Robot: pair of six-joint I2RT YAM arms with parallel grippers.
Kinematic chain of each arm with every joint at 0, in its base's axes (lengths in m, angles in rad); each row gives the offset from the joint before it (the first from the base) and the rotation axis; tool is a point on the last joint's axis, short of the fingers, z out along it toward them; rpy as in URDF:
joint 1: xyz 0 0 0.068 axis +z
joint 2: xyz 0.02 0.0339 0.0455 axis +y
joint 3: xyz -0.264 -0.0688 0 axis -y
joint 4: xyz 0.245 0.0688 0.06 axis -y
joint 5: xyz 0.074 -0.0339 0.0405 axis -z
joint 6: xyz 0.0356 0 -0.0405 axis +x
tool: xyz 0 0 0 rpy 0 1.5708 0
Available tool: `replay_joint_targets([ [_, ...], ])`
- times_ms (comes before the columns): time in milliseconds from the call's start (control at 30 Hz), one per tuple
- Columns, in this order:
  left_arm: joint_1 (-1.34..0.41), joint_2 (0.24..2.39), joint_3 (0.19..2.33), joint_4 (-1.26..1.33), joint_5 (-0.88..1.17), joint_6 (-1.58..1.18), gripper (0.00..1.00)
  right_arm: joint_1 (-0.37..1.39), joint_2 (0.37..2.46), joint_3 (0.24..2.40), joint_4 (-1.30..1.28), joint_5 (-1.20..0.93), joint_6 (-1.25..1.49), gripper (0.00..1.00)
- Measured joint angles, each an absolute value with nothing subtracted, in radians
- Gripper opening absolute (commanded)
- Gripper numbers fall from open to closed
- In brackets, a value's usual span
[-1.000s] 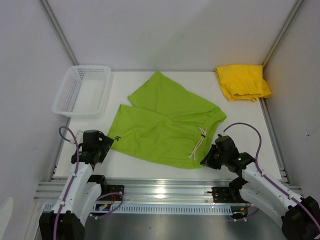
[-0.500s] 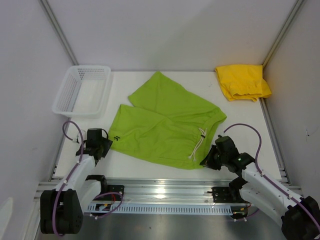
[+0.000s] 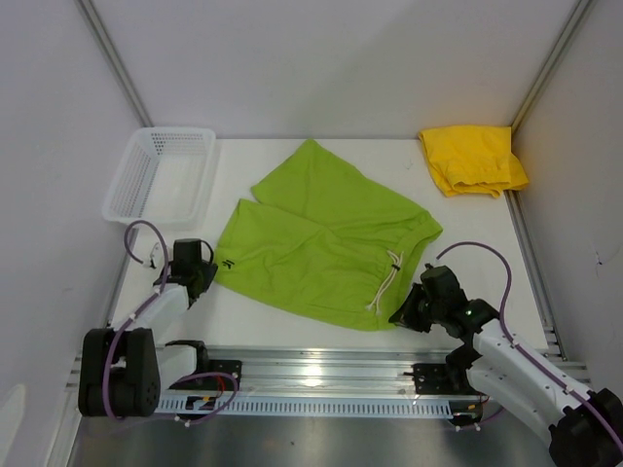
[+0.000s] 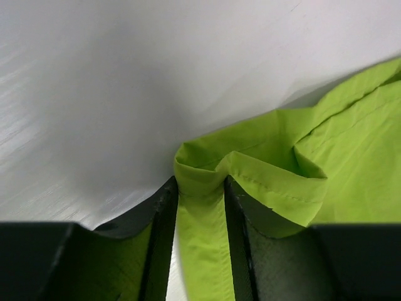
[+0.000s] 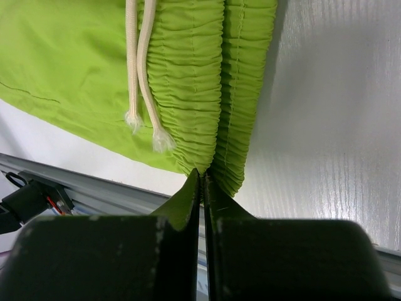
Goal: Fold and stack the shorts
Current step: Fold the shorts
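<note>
The lime green shorts (image 3: pixel 321 243) lie spread flat in the middle of the table, waistband with a white drawstring (image 3: pixel 389 282) to the right. My left gripper (image 3: pixel 201 279) is at the near left leg corner. In the left wrist view its jaws (image 4: pixel 200 183) stand partly open on either side of a raised fold of the green hem (image 4: pixel 250 172), with a sliver of table still showing beside the cloth. My right gripper (image 3: pixel 404 313) is shut on the near end of the gathered waistband (image 5: pixel 200 94), at the fingertips (image 5: pixel 202 175). The yellow shorts (image 3: pixel 472 161) lie folded at the far right corner.
A white mesh basket (image 3: pixel 146 219) stands at the far left, just beyond the left arm. The metal rail (image 3: pixel 311 365) runs along the near table edge behind both grippers. White walls close in the table on the left, back and right.
My left arm has slid forward up to the green leg corner, and its jaws have narrowed around the hem fold. The right gripper has stayed shut on the waistband.
</note>
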State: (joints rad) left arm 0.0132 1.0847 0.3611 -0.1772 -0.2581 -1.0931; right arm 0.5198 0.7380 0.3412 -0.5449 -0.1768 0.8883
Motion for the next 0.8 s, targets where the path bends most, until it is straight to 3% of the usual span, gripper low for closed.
replay_joint_targets([
  [67,0.013,1.138,0.383,-0.153,-0.257,-1.097,0.28,0.520,0.731,0.341,-0.552,-0.181,0.890,0.00],
  [100,0.013,1.159,0.395,-0.145,-0.255,-1.100,0.19,0.520,0.727,0.341,-0.555,-0.183,0.890,0.00],
  [200,0.013,1.214,0.418,-0.128,-0.249,-1.104,0.04,0.521,0.715,0.341,-0.564,-0.186,0.891,0.00],
  [367,0.013,1.237,0.451,-0.162,-0.243,-1.106,0.02,0.522,0.698,0.341,-0.576,-0.187,0.891,0.00],
  [567,0.013,1.225,0.542,-0.376,-0.259,-1.076,0.00,0.525,0.671,0.341,-0.624,-0.216,0.890,0.00],
  [800,0.016,1.058,0.626,-0.528,-0.267,-1.035,0.00,0.559,0.559,0.341,-0.685,-0.287,0.870,0.00],
])
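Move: The green shorts' near left leg corner lies just ahead of the left hand, about 1 cm on and 1 cm below, already between the still-open fingers; the empty white basket is roughly 23 cm ahead and 13 cm to the left. The right hand already holds the waistband's near corner, with the drawstring some 9 cm ahead and 2 cm left of it, and the table's near edge about 6 cm straight back. Left hand pinches the leg corner, then lifts about 6 cm; right draws the held waistband back 3.5 cm. ##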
